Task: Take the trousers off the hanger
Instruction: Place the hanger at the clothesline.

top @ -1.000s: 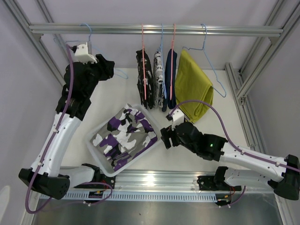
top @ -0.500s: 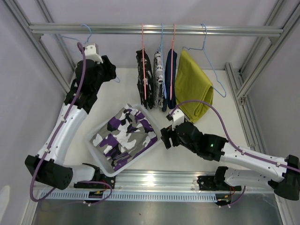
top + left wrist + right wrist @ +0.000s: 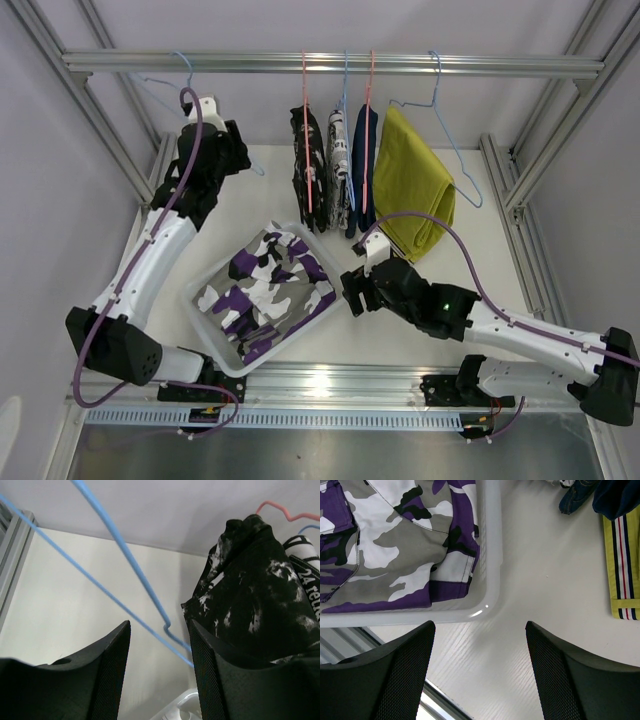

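Four pairs of trousers hang from the rail: black-and-white splotched (image 3: 307, 170), white with black print (image 3: 338, 158), navy (image 3: 364, 160) and mustard yellow (image 3: 412, 185). Camouflage trousers (image 3: 265, 285) lie in a white tray (image 3: 205, 318). An empty blue hanger (image 3: 257, 164) hangs at the left. My left gripper (image 3: 237, 150) is open beside it; in the left wrist view the hanger's wire (image 3: 125, 555) runs past my open left gripper (image 3: 160, 675) and the splotched trousers (image 3: 250, 590) hang just right. My right gripper (image 3: 350, 293) stands open over the table by the tray's corner (image 3: 490, 580).
An aluminium rail (image 3: 330, 64) spans the back, with frame posts at both sides (image 3: 110, 110). Pink and blue hangers (image 3: 305, 120) carry the hung pairs. In the right wrist view the yellow pair's striped waistband (image 3: 621, 565) lies on the table to the right of my right gripper (image 3: 480, 670).
My left arm has swung right, lowering its gripper. The right arm has barely shifted. Both grippers have kept the same opening.
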`<state>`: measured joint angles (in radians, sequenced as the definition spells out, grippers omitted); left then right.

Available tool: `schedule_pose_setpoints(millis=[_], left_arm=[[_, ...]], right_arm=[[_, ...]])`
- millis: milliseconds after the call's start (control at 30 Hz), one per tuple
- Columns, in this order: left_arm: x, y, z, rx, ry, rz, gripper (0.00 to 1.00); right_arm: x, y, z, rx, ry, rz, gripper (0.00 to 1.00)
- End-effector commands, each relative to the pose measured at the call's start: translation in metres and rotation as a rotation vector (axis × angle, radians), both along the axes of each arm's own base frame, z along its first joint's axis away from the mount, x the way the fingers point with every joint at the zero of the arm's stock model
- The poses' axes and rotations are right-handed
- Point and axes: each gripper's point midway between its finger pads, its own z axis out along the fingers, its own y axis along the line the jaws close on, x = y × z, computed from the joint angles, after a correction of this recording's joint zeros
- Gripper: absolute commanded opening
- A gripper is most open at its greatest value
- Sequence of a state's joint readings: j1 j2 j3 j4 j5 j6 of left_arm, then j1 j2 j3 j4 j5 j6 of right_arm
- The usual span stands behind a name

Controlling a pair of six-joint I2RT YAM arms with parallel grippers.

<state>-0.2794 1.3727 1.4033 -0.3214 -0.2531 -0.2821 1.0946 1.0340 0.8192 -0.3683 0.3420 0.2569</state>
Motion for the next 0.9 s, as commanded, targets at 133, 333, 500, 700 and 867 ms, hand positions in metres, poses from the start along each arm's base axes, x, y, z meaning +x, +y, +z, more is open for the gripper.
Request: schedule_pose_setpoints(millis=[133,333,500,700,867], left_arm=[[0.026,0.0,0.037,-0.005,-0.154,0.033,0.55],[0.036,-0.002,0.033,-0.005,-0.161,0.037,0.52],[0.029,-0.007,0.033,-0.021,-0.176,0.004,0.43],[0.01,-0.001,0.037,-0.014,-0.188,0.001,0.35],[0.008,0.008,0.042,0.026,-0.198,0.032,0.22]], right_arm=[[0.009,0.005,0.007,0.033,-0.007,0.001,0.78],[0.013,0.002,0.005,0.03,0.0,-0.014,0.78],[0.014,0.003,0.004,0.031,0.01,-0.012,0.78],[0.013,0.002,0.008,0.045,0.006,-0.012,0.78],[0.012,0.0,0.011,0.053,0.003,-0.013,0.78]])
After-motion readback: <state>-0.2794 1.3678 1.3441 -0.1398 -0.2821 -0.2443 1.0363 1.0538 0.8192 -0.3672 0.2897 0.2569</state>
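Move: Hanging from the rod, the blue hanger has its near right end just beyond the left fingertips, some 3 cm ahead and 2 cm right, 1 cm lower. Its hook is roughly 10 cm ahead, 12 cm left and 20 cm above that hand. The black trousers hang about 14 cm right, 5 cm ahead and 5 cm lower; the basket lies 17 cm back, 2 cm right and 31 cm below. From the right hand, the hanger's end is about 26 cm ahead, 22 cm left, 15 cm up. Reaching forward about 3 cm at the hanger's near end with half-open fingers, the left hand then closes them to roughly half their former gap around the shoulder wire by its notch, while drawing back some 2 cm and rising about 1 cm. The wrist tips the fingers up by some 5 degrees over the whole move. ##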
